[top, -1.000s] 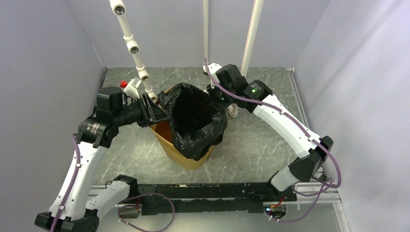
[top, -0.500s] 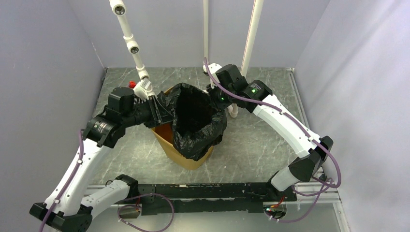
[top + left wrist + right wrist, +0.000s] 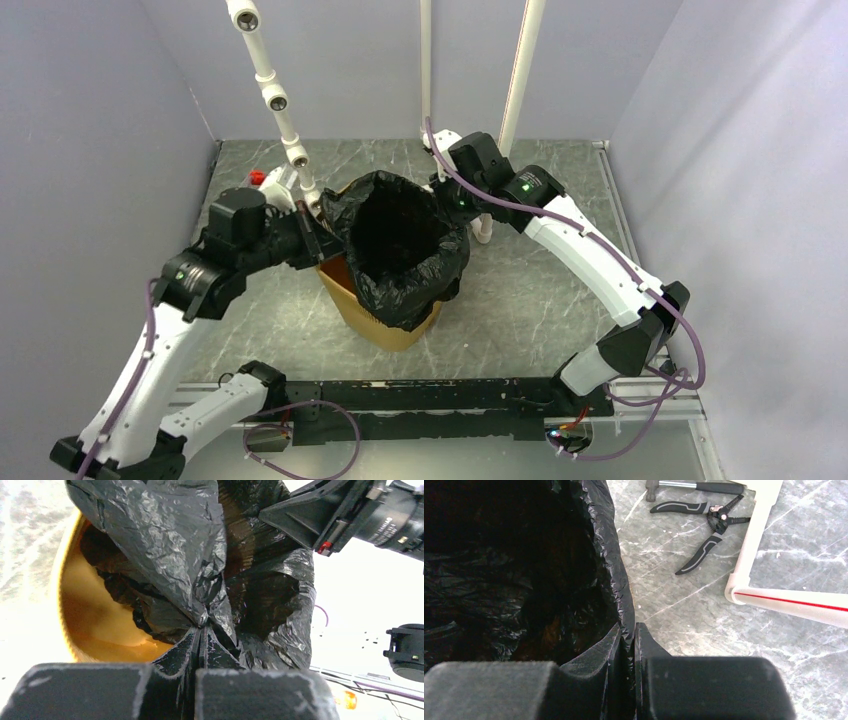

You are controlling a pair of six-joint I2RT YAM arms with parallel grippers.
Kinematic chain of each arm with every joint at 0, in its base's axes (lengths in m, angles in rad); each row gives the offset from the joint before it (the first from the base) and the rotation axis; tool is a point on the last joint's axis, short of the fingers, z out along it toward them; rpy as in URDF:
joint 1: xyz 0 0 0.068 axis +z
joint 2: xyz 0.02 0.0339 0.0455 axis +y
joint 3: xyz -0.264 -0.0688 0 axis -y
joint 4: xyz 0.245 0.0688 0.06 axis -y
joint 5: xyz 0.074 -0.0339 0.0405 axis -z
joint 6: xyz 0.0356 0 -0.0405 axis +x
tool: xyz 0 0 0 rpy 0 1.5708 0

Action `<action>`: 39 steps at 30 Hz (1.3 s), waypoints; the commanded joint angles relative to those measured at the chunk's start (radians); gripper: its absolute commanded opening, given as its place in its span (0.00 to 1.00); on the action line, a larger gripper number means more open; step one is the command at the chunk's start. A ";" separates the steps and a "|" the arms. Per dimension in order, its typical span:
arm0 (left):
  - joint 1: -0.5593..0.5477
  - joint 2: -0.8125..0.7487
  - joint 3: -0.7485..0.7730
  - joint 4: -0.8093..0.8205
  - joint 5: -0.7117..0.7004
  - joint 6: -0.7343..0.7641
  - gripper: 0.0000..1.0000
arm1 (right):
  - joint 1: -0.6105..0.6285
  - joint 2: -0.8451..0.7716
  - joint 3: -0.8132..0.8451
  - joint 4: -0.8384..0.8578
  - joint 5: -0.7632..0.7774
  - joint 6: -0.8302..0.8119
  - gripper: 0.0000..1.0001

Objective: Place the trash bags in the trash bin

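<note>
The black trash bag (image 3: pixel 400 245) sits inside the yellow-orange trash bin (image 3: pixel 385 330), its mouth open and its rim draped over the bin's near side. My left gripper (image 3: pixel 318 238) is at the bag's left edge. In the left wrist view it (image 3: pixel 202 630) is shut on a pinched fold of the bag (image 3: pixel 165 540), with the bin's bare inner wall (image 3: pixel 95 610) to the left. My right gripper (image 3: pixel 447 205) holds the bag's right edge. The right wrist view shows it (image 3: pixel 628 630) shut on the film (image 3: pixel 611 570).
White pipes (image 3: pixel 272 95) (image 3: pixel 520 80) rise behind the bin, one close to my left gripper. A pipe foot (image 3: pixel 774 600), pliers (image 3: pixel 709 525) and a hammer (image 3: pixel 694 486) lie on the marble table right of the bin. Purple walls enclose the table on three sides.
My left gripper reached toward the bag's left edge, closed on it and drew back a little to the left. The right arm has not moved.
</note>
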 commanded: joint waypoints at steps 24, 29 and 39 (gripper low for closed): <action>-0.003 -0.091 0.108 -0.294 -0.369 0.171 0.02 | -0.014 -0.017 0.004 0.018 0.000 0.000 0.00; -0.003 -0.084 0.135 -0.297 -0.387 0.183 0.02 | -0.014 -0.020 -0.003 0.019 -0.009 -0.008 0.00; -0.003 -0.101 0.134 -0.357 -0.472 0.169 0.02 | -0.013 -0.023 -0.013 0.013 -0.022 -0.030 0.00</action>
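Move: The left hand, already pinching the trash bag's left edge, has the bin's left rim about 3 cm to its left, 2 cm back and some 6 cm below. The middle of the bag's mouth lies roughly 11 cm to its right and 2 cm ahead, slightly lower. From the right hand, which holds the bag's far right edge, that left rim is about 20 cm left, 10 cm back and a few centimetres lower. Keeping its pinch on the bag's edge, the left hand lifts about 3 cm while drawing left and slightly back, then comes down to its old height and eases farther left, about 8 cm in all, out across the bin's left rim. Its left side rolls up nearly 20 degrees and it swings a little counter-clockwise, while the right hand stays put and keeps hold of the opposite edge. ##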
